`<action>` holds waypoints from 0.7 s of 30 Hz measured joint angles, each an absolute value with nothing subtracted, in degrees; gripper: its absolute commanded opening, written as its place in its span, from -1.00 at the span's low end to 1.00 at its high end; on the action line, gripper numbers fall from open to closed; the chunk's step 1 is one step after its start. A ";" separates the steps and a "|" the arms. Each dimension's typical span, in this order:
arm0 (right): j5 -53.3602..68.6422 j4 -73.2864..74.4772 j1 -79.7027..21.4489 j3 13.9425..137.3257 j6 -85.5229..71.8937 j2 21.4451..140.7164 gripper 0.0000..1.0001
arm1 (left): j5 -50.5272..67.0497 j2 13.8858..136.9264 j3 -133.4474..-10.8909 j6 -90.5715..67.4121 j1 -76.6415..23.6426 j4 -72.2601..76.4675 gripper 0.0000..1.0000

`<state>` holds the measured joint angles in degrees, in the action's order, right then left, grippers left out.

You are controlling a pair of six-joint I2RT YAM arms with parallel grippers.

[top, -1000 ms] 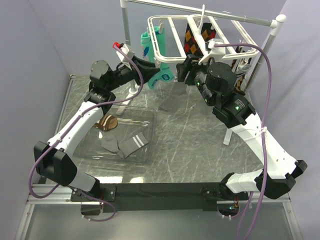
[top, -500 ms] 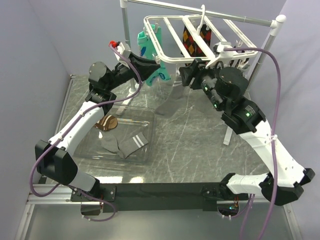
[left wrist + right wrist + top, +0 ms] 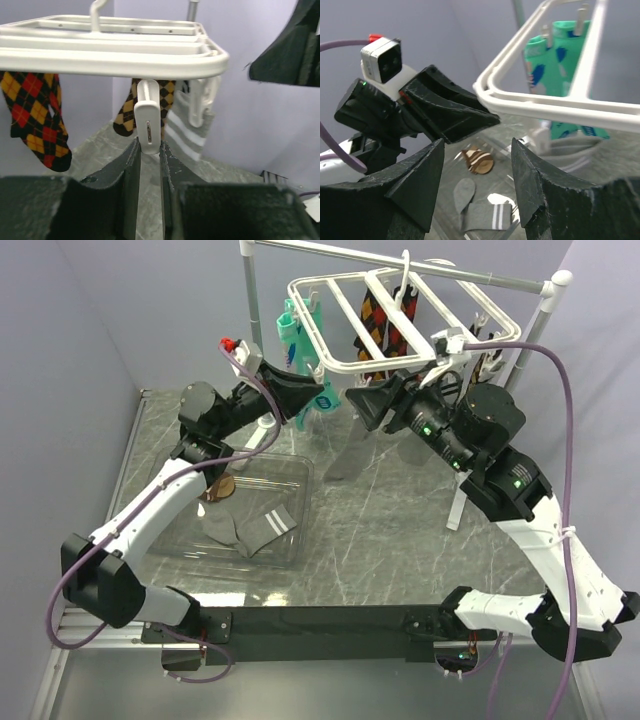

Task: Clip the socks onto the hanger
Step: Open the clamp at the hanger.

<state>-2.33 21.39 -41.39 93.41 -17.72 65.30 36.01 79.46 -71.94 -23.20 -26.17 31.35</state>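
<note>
The white hanger (image 3: 345, 367) hangs from the rail at the back. One grey striped sock (image 3: 345, 450) dangles from its front bar, pinned by a clip (image 3: 202, 102). My left gripper (image 3: 148, 146) is shut on the lower end of a neighbouring empty clip (image 3: 148, 115), just left of that sock (image 3: 189, 131). The right gripper (image 3: 477, 145) stands open and empty below the hanger's front corner (image 3: 545, 106), facing the left gripper (image 3: 315, 388). A second grey sock (image 3: 258, 530) lies folded in the clear bin (image 3: 300, 465); the right wrist view also shows this sock (image 3: 490, 217).
Argyle socks (image 3: 35, 112) and teal patterned socks (image 3: 290, 335) hang from the frame's far clips. A brown striped sock (image 3: 477, 160) lies in the bin. The metal rail stand's white post (image 3: 545, 330) rises at the back right. Purple walls close in on the table's sides.
The left gripper has stayed at the hanger's front bar and closed on a clip. The hanger has swung slightly. The right arm has risen slightly, jaws still open.
</note>
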 measured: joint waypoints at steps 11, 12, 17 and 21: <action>-3.99 21.89 -47.70 96.20 -15.75 71.57 0.27 | 34.59 77.08 -71.57 -22.94 -29.54 27.88 -0.67; -5.08 21.96 -48.29 96.55 -15.42 72.10 0.27 | 34.59 77.08 -71.57 -22.74 -29.63 27.53 -0.67; -11.92 22.98 -51.11 99.85 -14.04 74.35 0.28 | 34.57 77.03 -71.57 -21.87 -30.41 25.93 -0.67; -17.50 23.24 -52.40 100.51 -13.63 74.98 0.27 | 34.52 76.77 -71.53 -21.67 -30.79 25.04 -0.67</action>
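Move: The clamp at the hanger's near-left corner is already pinched in the left fingertips, its middle about 1 cm above them. From the right hand it lies about 7 cm ahead, 7 cm to the left and some 2 cm lower. The hanger corner is roughly 4 cm nearer the base than the clamp, 2 cm right and 3 cm above it; the grey sock hangs about 9 cm right of the clamp, 1 cm farther out and 8 cm lower; the green sock is about 10 cm beyond it. Sweep the right gripper about 5 cm to the left, easing slightly down and then a little forward, fingers kept half open, until it is close beside the clamp and the left fingertips. Keep the left fingers shut on the clamp and draw it about 3 cm back towards the base and some 2 cm right, to meet the right hand. ##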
